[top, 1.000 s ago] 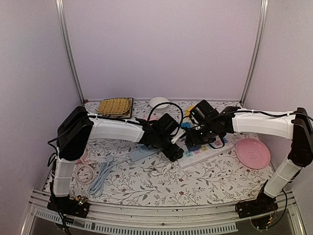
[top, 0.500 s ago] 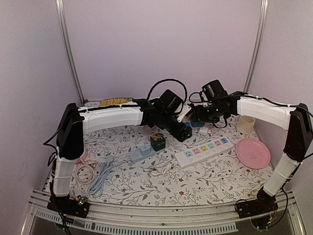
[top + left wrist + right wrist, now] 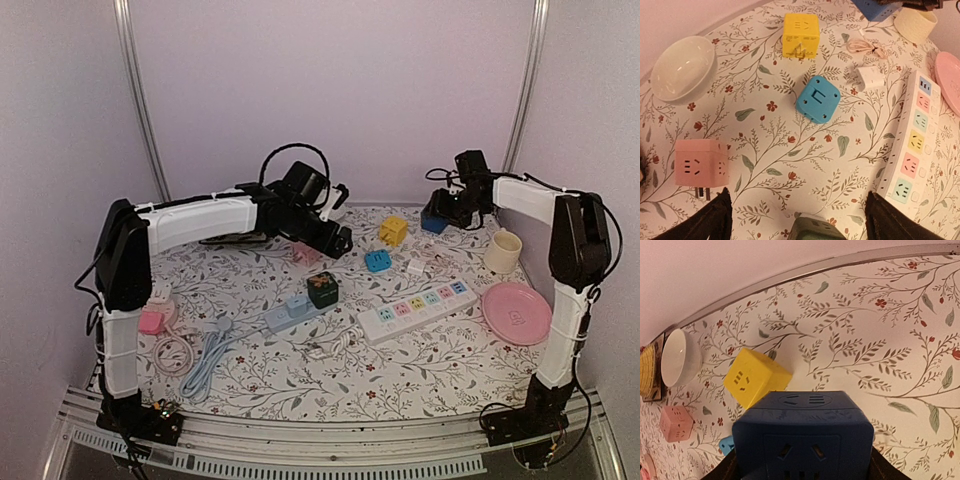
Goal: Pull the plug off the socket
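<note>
The plug is a dark blue cube held off the table at the back right, with my right gripper shut on its sides; it also shows in the top view. The socket, a white power strip with coloured outlets, lies flat at centre right with nothing plugged in, also seen as the strip from the left wrist. My left gripper hovers high at the back centre, open, its fingers wide apart and empty above a dark green cube.
Loose cubes lie about: yellow, light blue, pink, dark green. A white charger, cream cup, pink plate, white bowl, a blue-grey strip and coiled cables are there too.
Both arms rose from the power strip and drew apart toward the back. The right gripper carried the dark blue cube off to the back right; the left swung back and left.
</note>
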Robot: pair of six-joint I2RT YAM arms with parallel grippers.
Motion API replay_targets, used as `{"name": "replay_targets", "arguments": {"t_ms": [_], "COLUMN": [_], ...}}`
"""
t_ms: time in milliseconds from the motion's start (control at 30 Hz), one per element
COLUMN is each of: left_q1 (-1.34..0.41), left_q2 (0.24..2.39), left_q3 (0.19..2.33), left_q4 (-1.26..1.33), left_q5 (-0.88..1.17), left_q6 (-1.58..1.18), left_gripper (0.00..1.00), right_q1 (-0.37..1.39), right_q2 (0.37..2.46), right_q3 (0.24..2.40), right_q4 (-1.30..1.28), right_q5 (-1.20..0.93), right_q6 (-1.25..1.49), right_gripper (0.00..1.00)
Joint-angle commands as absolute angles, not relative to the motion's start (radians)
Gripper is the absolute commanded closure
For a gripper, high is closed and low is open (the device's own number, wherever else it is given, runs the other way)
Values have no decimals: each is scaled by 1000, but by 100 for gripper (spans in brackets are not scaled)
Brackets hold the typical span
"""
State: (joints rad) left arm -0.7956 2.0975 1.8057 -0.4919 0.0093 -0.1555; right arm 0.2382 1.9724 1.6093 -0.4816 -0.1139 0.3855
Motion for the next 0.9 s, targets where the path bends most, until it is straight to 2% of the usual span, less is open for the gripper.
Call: {"name": "replay_targets", "arguments": {"t_ms": [0, 167, 367, 433, 533, 667, 867], "left_q1": [-757, -714, -678, -669, -658, -651, -650], "left_q2": [2015, 1989, 1985, 1988, 1995, 2005, 2007], "left_q3": [1738, 1685, 1664, 1667, 1670, 1672, 1674], "left_q4": [-475, -463, -456, -456, -453, -449, -446], "left_q5": [0, 4, 16, 23, 32, 47, 59], "left_q6": [-194, -216, -214, -208, -202, -193, -189], "left_gripper": [8, 8, 8, 7, 8, 8, 8], "right_q1": [141, 67, 38, 35, 36, 36, 37], "right_q2": [2073, 2196, 2266, 2267, 2256, 2231, 2180], "right_q3": [1709, 1796, 1825, 1824, 1821, 1822, 1819], "right_q4": [-441, -443, -444, -448, -463, -498, -561], "right_q5": [-238, -327, -374, -377, -359, -303, -209], "right_q6": [423, 464, 484, 485, 480, 463, 420], "right_gripper": [74, 71, 64, 56, 37, 19, 13]}}
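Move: My right hand still grips the navy plug in the air. The bare patch of table it goes to is about 5 cm ahead, 7 cm right and 11 cm below. From this hand, the cup stands some 23 cm right and 2 cm back, the yellow plug about 11 cm left and 7 cm ahead, and the small white plug 6 cm left and 7 cm back. From my left hand, that patch is roughly 16 cm ahead and 38 cm right, 13 cm lower. I carry the navy plug forward and right, then mostly down, about 8 cm lower, to the bare table short of the cup, tipping and turning my wrist some 10 degrees. There my right hand stays low and opens its fingers to let go. Meanwhile my empty left hand swings about 7 cm left and a little forward, towards the pink plug, fingers still open. ##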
